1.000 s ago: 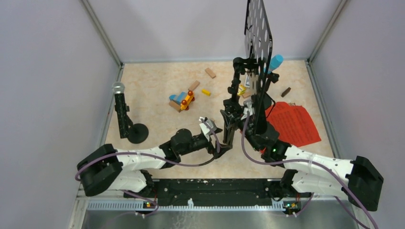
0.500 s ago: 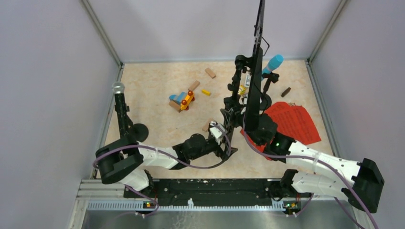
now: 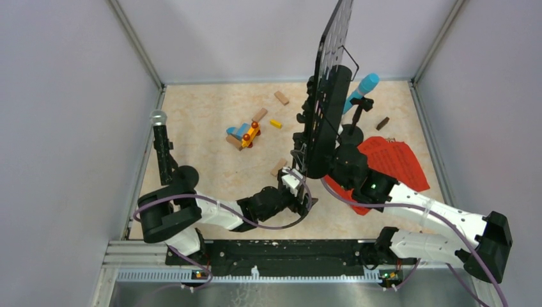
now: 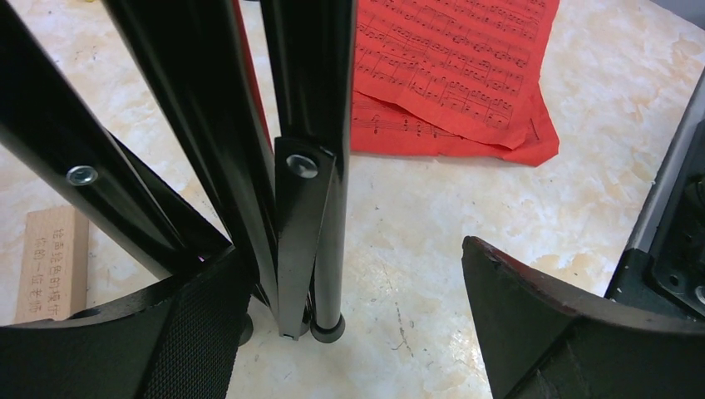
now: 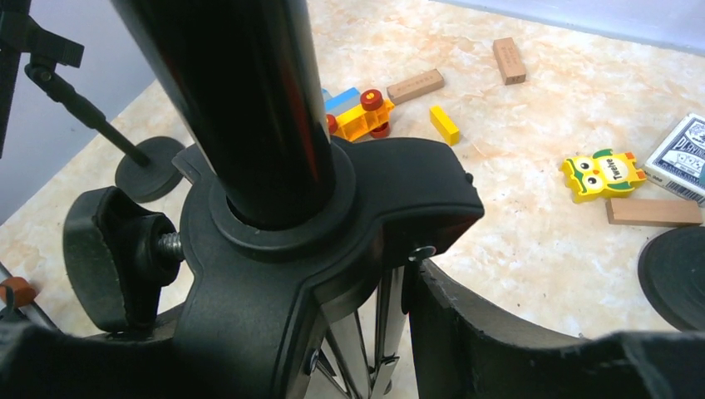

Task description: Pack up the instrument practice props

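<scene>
The black hole-punched music stand [image 3: 335, 45] stands upright, tilted a little, right of centre. My right gripper [image 3: 342, 167] is shut on the leg hub [image 5: 316, 249] below its pole [image 5: 241, 100]. My left gripper [image 4: 349, 332] is open around the folded tripod legs [image 4: 308, 208], which stand on the floor close to the left finger [image 4: 191, 332]. Red sheet-music pages [image 3: 396, 163] lie to the right. The blue microphone [image 3: 367, 84] sits on its round-based holder [image 3: 351, 135]. The black silver-headed microphone [image 3: 160, 131] leans on its holder [image 3: 185, 176] at the left.
A colourful toy vehicle [image 3: 245, 133] and small wooden blocks [image 3: 281, 97] lie mid-table, with another block [image 4: 54, 262] beside the legs. A yellow owl toy [image 5: 603, 173] and a card box [image 5: 682, 154] lie behind the stand. Walls close the table on three sides.
The stand's desk has swung round and leans the other way. My left arm has moved down, bringing its open fingers round the tripod legs. The right gripper keeps its hold.
</scene>
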Robot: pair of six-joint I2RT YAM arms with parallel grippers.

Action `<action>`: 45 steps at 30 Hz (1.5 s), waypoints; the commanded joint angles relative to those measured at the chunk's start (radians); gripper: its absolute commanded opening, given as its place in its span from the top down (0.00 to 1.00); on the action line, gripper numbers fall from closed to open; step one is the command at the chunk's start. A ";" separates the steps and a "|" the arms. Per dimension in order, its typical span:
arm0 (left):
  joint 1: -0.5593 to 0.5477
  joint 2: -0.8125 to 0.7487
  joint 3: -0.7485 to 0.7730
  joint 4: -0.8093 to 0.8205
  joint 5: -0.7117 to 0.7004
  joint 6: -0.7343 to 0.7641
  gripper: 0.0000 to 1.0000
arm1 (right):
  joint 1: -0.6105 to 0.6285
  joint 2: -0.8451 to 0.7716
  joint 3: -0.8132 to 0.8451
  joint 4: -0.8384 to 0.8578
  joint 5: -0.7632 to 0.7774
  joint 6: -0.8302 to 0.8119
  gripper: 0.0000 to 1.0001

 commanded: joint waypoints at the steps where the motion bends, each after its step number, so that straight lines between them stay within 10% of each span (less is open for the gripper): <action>1: 0.026 0.029 0.034 0.025 -0.147 0.012 0.03 | 0.046 -0.043 0.158 0.152 -0.254 0.192 1.00; 26: -0.250 -0.409 -0.242 -0.003 -0.180 -0.029 0.01 | 0.084 -0.064 0.019 0.286 -0.099 -0.143 1.00; 45: -0.265 -0.411 -0.271 0.027 -0.130 -0.016 0.01 | 0.274 -0.083 -0.322 0.926 0.026 -0.521 1.00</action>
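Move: The right hand already grips the folded music stand just below its leg hub, which sits about 4 cm above that hand; the table's near edge is some 24 cm back and 25 below. From the open left hand, the stand's lower legs are roughly 4 cm ahead, 2 to the right and 3 below. A wooden block lies about 7 ahead, 6 left and 9 below it, and the red sheet music some 5 ahead and 27 right. Back towards the near table edge and to the left, the right hand carries the stand about 9 cm, turning counter-clockwise, then tipping its fingers up some 25 degrees while still closed around the upper legs. After a brief hold the left hand, staying wide open without gripping the legs, draws back alongside and to its left, rising a little late on. ##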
